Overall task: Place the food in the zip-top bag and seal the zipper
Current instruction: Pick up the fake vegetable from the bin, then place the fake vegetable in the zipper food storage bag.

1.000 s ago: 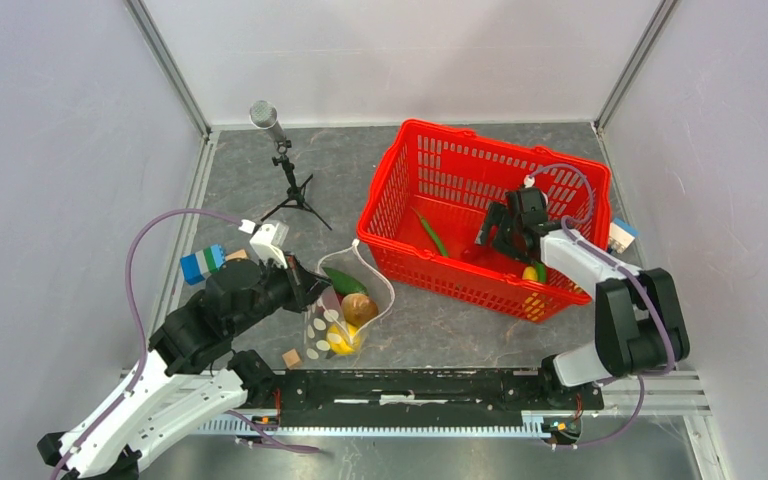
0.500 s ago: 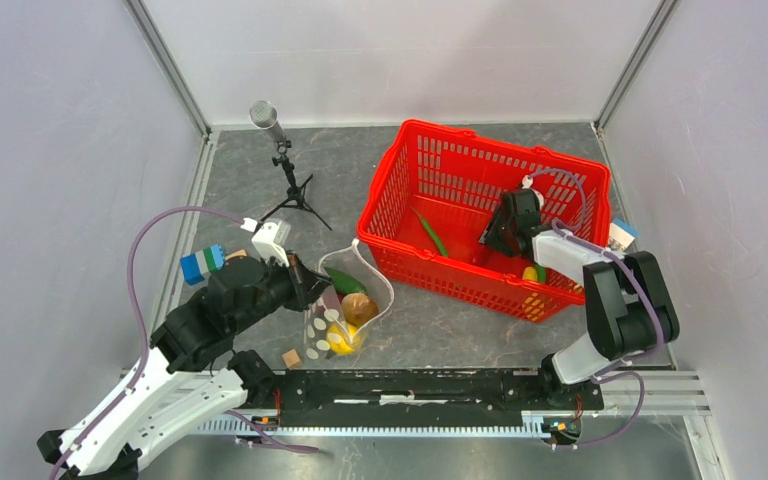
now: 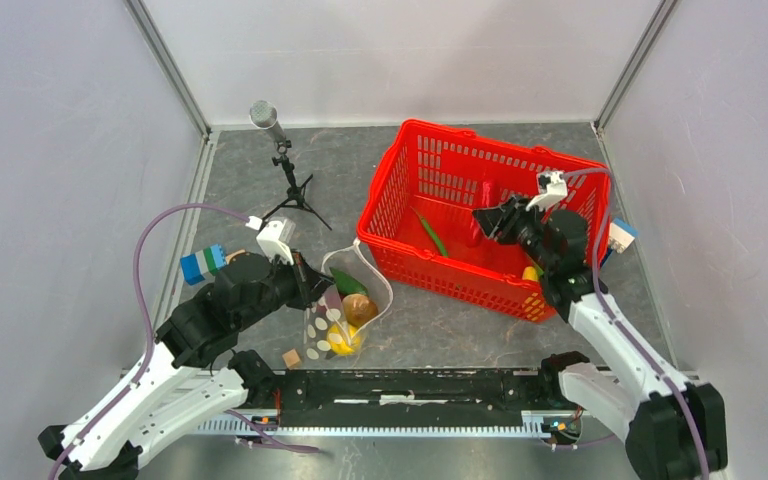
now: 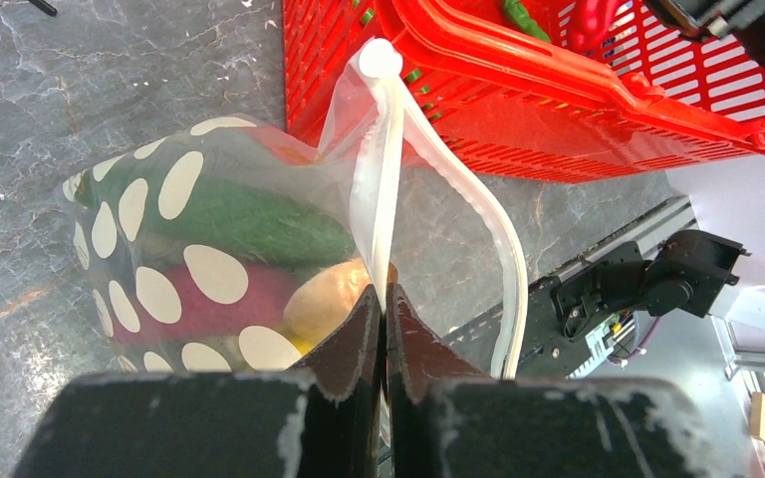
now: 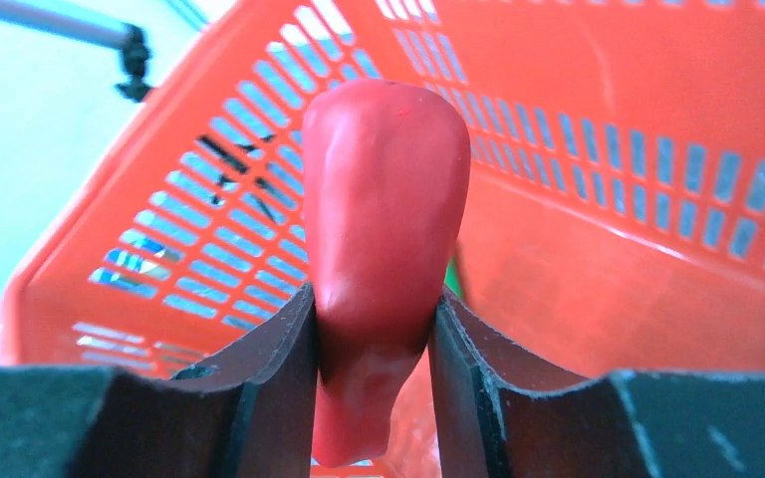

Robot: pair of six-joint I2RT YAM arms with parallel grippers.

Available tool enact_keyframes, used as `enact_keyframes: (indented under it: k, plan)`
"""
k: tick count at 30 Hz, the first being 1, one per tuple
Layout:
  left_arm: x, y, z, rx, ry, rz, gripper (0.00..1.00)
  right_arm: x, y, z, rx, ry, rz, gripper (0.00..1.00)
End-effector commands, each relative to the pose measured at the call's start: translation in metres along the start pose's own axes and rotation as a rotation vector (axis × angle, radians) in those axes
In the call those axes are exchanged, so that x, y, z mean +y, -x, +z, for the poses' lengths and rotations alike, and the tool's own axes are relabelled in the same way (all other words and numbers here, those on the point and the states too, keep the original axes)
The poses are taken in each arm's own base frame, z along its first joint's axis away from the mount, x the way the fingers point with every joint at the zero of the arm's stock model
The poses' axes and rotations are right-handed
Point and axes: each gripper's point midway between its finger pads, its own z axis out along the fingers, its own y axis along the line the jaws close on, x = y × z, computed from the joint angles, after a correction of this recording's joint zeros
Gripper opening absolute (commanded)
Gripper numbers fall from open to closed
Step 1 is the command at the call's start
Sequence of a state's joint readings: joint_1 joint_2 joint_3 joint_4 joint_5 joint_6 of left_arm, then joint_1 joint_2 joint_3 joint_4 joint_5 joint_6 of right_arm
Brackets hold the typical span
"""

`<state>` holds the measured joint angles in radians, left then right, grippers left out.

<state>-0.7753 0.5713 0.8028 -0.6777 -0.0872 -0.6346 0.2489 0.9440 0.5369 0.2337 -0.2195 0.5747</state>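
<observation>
The dotted zip-top bag (image 3: pixel 322 328) lies left of the red basket, mouth open. It holds a green pod (image 4: pixel 249 224), a magenta aubergine (image 4: pixel 264 299), a brown lump (image 3: pixel 362 308) and a yellow piece (image 3: pixel 340 340). My left gripper (image 4: pixel 383 299) is shut on the near strip of the white zipper (image 4: pixel 386 169), holding the mouth up. My right gripper (image 5: pixel 374 329) is shut on the red chilli (image 5: pixel 383 199) and holds it up inside the basket (image 3: pixel 430 150), as the top view (image 3: pixel 488 222) shows. A green pod (image 3: pixel 430 232) lies on the basket floor. The grey fish is out of view.
A microphone on a small tripod (image 3: pixel 282 165) stands at the back left. Blue-green blocks (image 3: pixel 203 263) lie by the left arm, and a wooden cube (image 3: pixel 291 357) lies near the front rail. Another block (image 3: pixel 620 235) sits right of the basket.
My right arm has swung up. Its gripper has risen from the basket floor with the chilli. The left gripper and the bag have barely moved.
</observation>
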Motion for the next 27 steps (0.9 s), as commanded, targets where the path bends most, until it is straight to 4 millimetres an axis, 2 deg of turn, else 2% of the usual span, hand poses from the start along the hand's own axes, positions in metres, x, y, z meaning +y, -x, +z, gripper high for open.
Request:
enact_keyframes:
  k: [1, 4, 8, 15, 19, 27]
  plan:
    - [-0.008, 0.015, -0.002, -0.05, -0.028, 0.026, 0.09, 0.064, 0.037, -0.027, -0.167, 0.313, -0.169, 0.2]
    - [-0.009, 0.015, -0.001, -0.05, -0.033, 0.022, 0.09, 0.099, 0.049, -0.043, -0.18, 0.468, -0.223, 0.21]
    - [-0.013, 0.014, 0.001, -0.047, -0.054, 0.011, 0.09, 0.139, 0.053, -0.064, -0.162, 0.644, -0.284, 0.21]
    - [-0.017, 0.013, 0.005, -0.038, -0.072, 0.01, 0.09, 0.202, 0.036, -0.09, -0.117, 0.884, -0.333, 0.23]
    - [-0.02, 0.011, 0.006, -0.029, -0.089, 0.007, 0.09, 0.222, 0.024, -0.085, -0.101, 0.896, -0.314, 0.23]
    - [-0.02, 0.014, 0.005, -0.04, -0.086, 0.009, 0.09, 0.257, -0.02, -0.065, -0.066, 0.851, -0.292, 0.23]
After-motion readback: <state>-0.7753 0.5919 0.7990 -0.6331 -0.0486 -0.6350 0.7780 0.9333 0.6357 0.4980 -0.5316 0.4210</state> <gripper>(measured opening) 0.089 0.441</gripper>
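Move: The right hand, still inside the red bin's outline, already holds the red vegetable; the bag's open mouth lies about 21 cm to its left, 15 cm back and some 4 cm lower. The bin's near-left top corner is roughly 22 cm left and 4 cm back, a little lower; the green pepper lies about 7 cm left, 2 cm ahead and 19 cm below. From the left hand, pinching the bag's edge, the mouth is about 7 cm right, 1 cm ahead and slightly lower. Left and back in one sweeping arc of some 20 cm, the right hand carries the red vegetable over the bin's near-left side towards the bag's mouth, rising about 12 cm and dipping slightly at the end. The wrist swings nearly 50 degrees counter-clockwise and tips the fingers up, the grip unchanged; the left hand keeps pinching the bag's edge. ##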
